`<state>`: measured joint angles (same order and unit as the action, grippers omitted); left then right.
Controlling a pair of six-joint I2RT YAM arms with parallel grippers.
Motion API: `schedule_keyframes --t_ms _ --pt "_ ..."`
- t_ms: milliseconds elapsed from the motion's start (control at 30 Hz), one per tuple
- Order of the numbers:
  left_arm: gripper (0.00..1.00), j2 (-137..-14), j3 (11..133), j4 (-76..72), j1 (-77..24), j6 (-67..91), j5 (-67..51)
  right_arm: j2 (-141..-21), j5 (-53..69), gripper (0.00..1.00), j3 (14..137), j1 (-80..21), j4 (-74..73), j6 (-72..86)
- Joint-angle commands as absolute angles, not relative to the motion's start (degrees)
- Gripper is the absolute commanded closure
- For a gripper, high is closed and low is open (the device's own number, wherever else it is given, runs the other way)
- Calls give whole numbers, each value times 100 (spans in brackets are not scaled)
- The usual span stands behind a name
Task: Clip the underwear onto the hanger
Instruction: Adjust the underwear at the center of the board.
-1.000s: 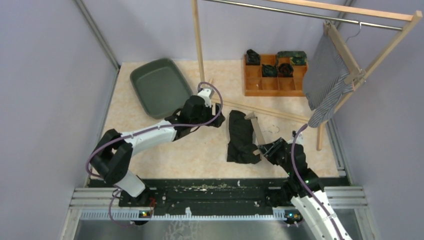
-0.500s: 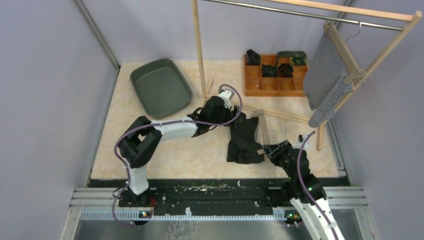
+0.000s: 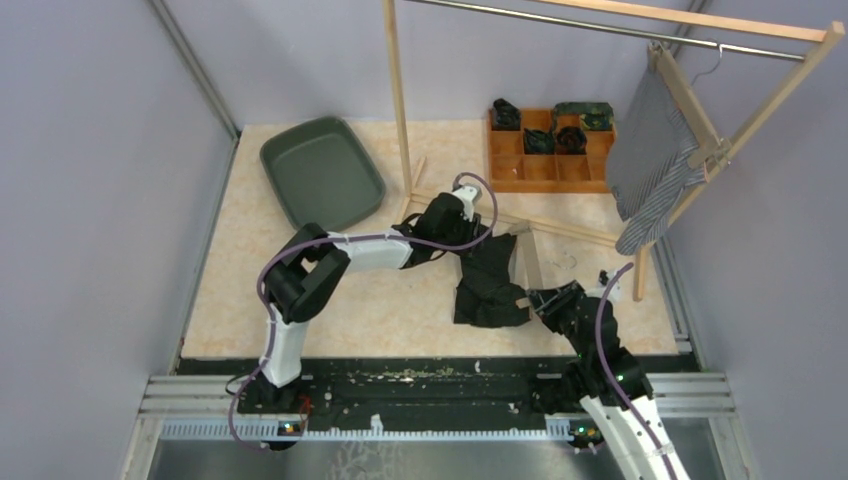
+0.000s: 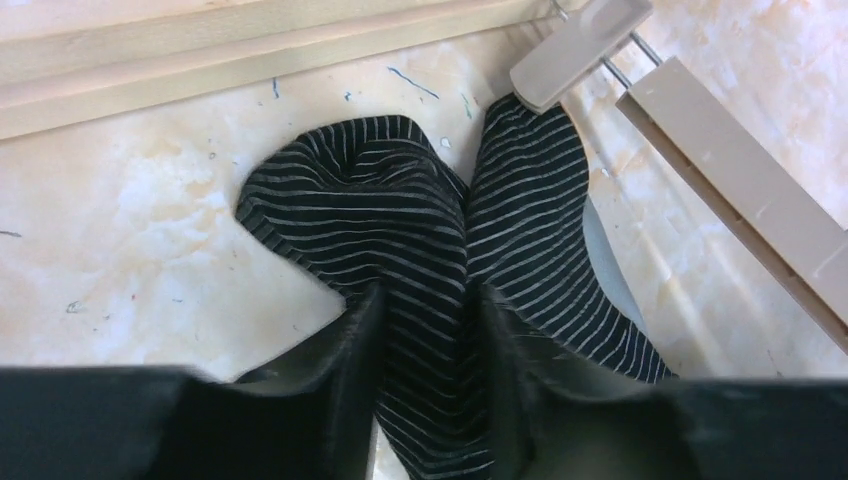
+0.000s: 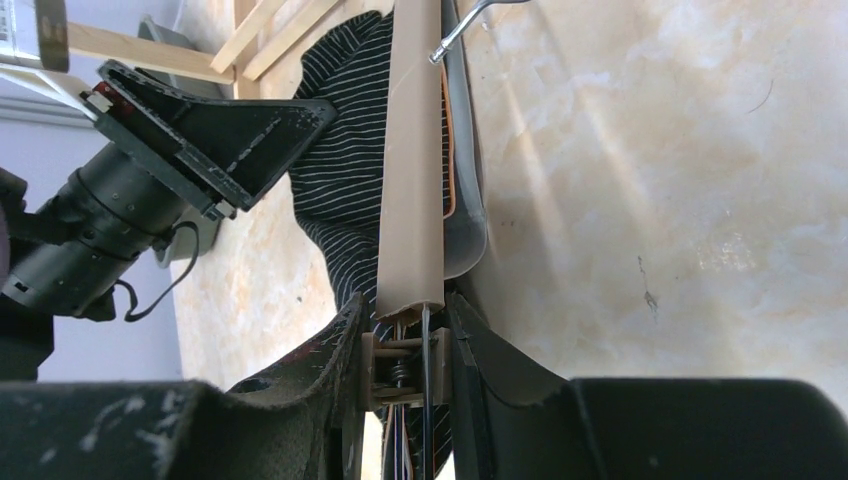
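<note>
The black striped underwear [image 3: 490,285] lies crumpled on the table; it also shows as a striped bunch [image 4: 400,210] in the left wrist view. My left gripper [image 3: 478,243] is at its far edge, and a fold of fabric runs between the fingers [image 4: 355,340], which are closing on it from both sides. The beige hanger [image 3: 528,262] lies along the underwear's right side. My right gripper [image 5: 405,340] is shut on the hanger's near clip [image 5: 405,365], squeezing its spring end. The hanger bar [image 5: 412,170] runs away from it over the striped fabric [image 5: 340,180].
A green tray [image 3: 322,172] sits at the back left. A wooden organizer [image 3: 548,150] with dark items stands at the back right. A wooden clothes rack [image 3: 398,110] carries a striped garment [image 3: 650,160] on another hanger, and its base rails [image 4: 250,50] lie just beyond the underwear.
My left arm has swung right from beside the tray to the underwear's far edge, and its jaws have narrowed onto the fabric. The right gripper has shifted the hanger slightly right.
</note>
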<state>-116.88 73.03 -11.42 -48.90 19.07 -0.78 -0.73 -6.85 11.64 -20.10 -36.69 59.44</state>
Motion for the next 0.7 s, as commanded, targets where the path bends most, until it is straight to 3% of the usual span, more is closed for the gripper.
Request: schedule_keyframes --t_ms 0,100,667 --pt "68 -11806 7424 -972 -4928 1786 -237 18 -774 87 1196 -2004 -3221 6045" --pt "93 -11592 7227 -1067 -4926 1776 -58 20 -768 87 1214 -2004 -3267 6046" --pt "94 -10123 6232 -1187 -4924 1552 793 19 -393 88 982 -2006 -2721 6228"
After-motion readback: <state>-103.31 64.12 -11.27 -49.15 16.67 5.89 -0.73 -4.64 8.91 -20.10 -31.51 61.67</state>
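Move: My left hand's half-open fingers are already down around the underwear's outer left part. Its middle lies roughly 8 cm back and 3 cm to the right, about 1 cm lower. The hanger's middle is some 11 cm to that hand's right, 4 cm back and slightly higher; the rack's foot bar has its middle about 5 cm ahead and 9 cm right. My right hand, still holding the hanger's near end, has the underwear's middle about 10 cm to its left, 4 cm ahead and 4 cm below. I shut my left fingers on the underwear while sinking barely 1 cm, pinching a fold. Then I draw it about 4 cm left, away from the hanger, and lift about 6 cm, easing back 1 cm at first and tipping the fingers up slightly. My right hand keeps its hold on the hanger and drifts about 1 cm left and a little forward. ##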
